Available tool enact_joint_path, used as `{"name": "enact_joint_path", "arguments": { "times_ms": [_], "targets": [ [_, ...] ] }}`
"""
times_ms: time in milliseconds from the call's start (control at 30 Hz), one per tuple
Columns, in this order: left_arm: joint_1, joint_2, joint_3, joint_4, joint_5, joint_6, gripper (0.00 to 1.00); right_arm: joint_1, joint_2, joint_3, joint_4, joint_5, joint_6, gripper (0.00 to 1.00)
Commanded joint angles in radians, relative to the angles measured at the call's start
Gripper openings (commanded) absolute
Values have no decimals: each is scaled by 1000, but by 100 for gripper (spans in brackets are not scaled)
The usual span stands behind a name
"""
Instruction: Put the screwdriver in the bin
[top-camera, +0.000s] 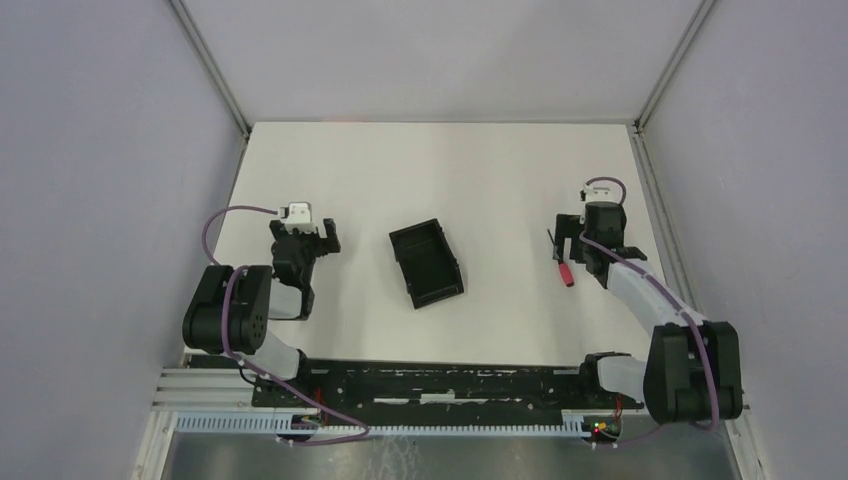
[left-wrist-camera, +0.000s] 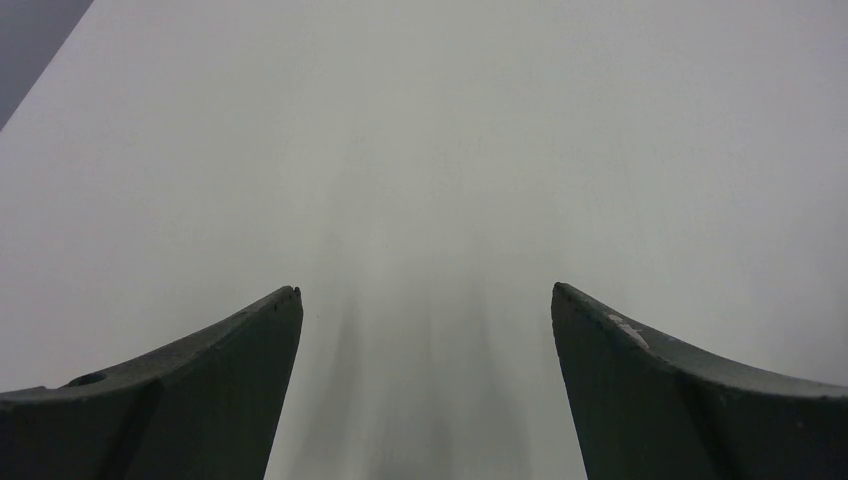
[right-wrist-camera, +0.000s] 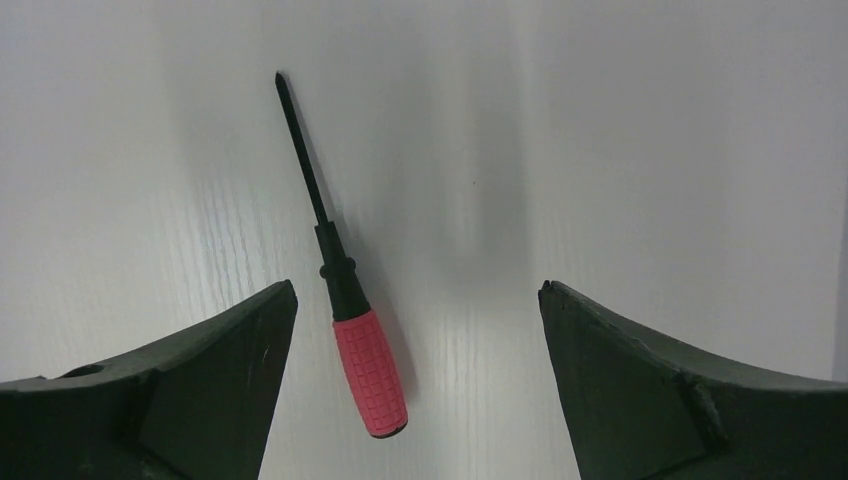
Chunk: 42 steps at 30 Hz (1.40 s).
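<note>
The screwdriver (right-wrist-camera: 360, 350), with a red grip and a thin black shaft, lies flat on the white table. In the right wrist view its handle sits between the spread fingers of my right gripper (right-wrist-camera: 418, 288), closer to the left finger and touching neither. From above, the screwdriver (top-camera: 563, 265) lies at the right, just left of my right gripper (top-camera: 590, 235), which hangs over it, open. The black bin (top-camera: 426, 262) stands open-topped and empty at the table's middle. My left gripper (top-camera: 305, 232) is open over bare table, well left of the bin.
Grey side walls and metal frame posts (top-camera: 215, 70) enclose the table (top-camera: 440, 170). The arms' base rail (top-camera: 440, 385) runs along the near edge. The left wrist view holds only white tabletop (left-wrist-camera: 420, 150) between its fingers.
</note>
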Motion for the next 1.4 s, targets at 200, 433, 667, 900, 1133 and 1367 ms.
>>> {"name": "enact_joint_path", "arguments": {
  "times_ms": [200, 433, 667, 900, 1133, 1367],
  "targets": [
    [3, -17, 8, 23, 10, -32, 100, 0, 217, 107, -170, -69, -78, 95],
    [2, -17, 8, 23, 10, -32, 100, 4, 365, 126, -130, -118, -92, 56],
    [2, -17, 8, 23, 10, -32, 100, 8, 300, 219, -294, -82, -114, 0],
    [3, -17, 8, 23, 10, -32, 100, 16, 104, 469, -571, -114, -100, 0],
    [2, -17, 8, 23, 10, -32, 100, 311, 75, 542, -519, -50, 29, 0],
    [3, -17, 8, 22, 10, -32, 100, 763, 333, 753, -402, 46, 45, 0]
  ]
}}
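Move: Just left of the right hand lies the screwdriver, its middle about 2 cm left, 1 cm ahead and 7 cm below, with its red handle towards the robot. The bin stands some 33 cm to the right hand's left, level with it in reach and about 5 cm lower. From the idle left hand the screwdriver is roughly 58 cm to the right, 5 cm back and 7 cm down. Sinking about 6 cm while drawing back slightly and tipping more steeply down, the right hand then eases forward and left and pinches the screwdriver at its dark collar, just above the red handle. It lifts some 17 cm, levelling the wrist again, then swings fast to the left towards the bin, about 20 cm, turning counter-clockwise and keeping its grip. ##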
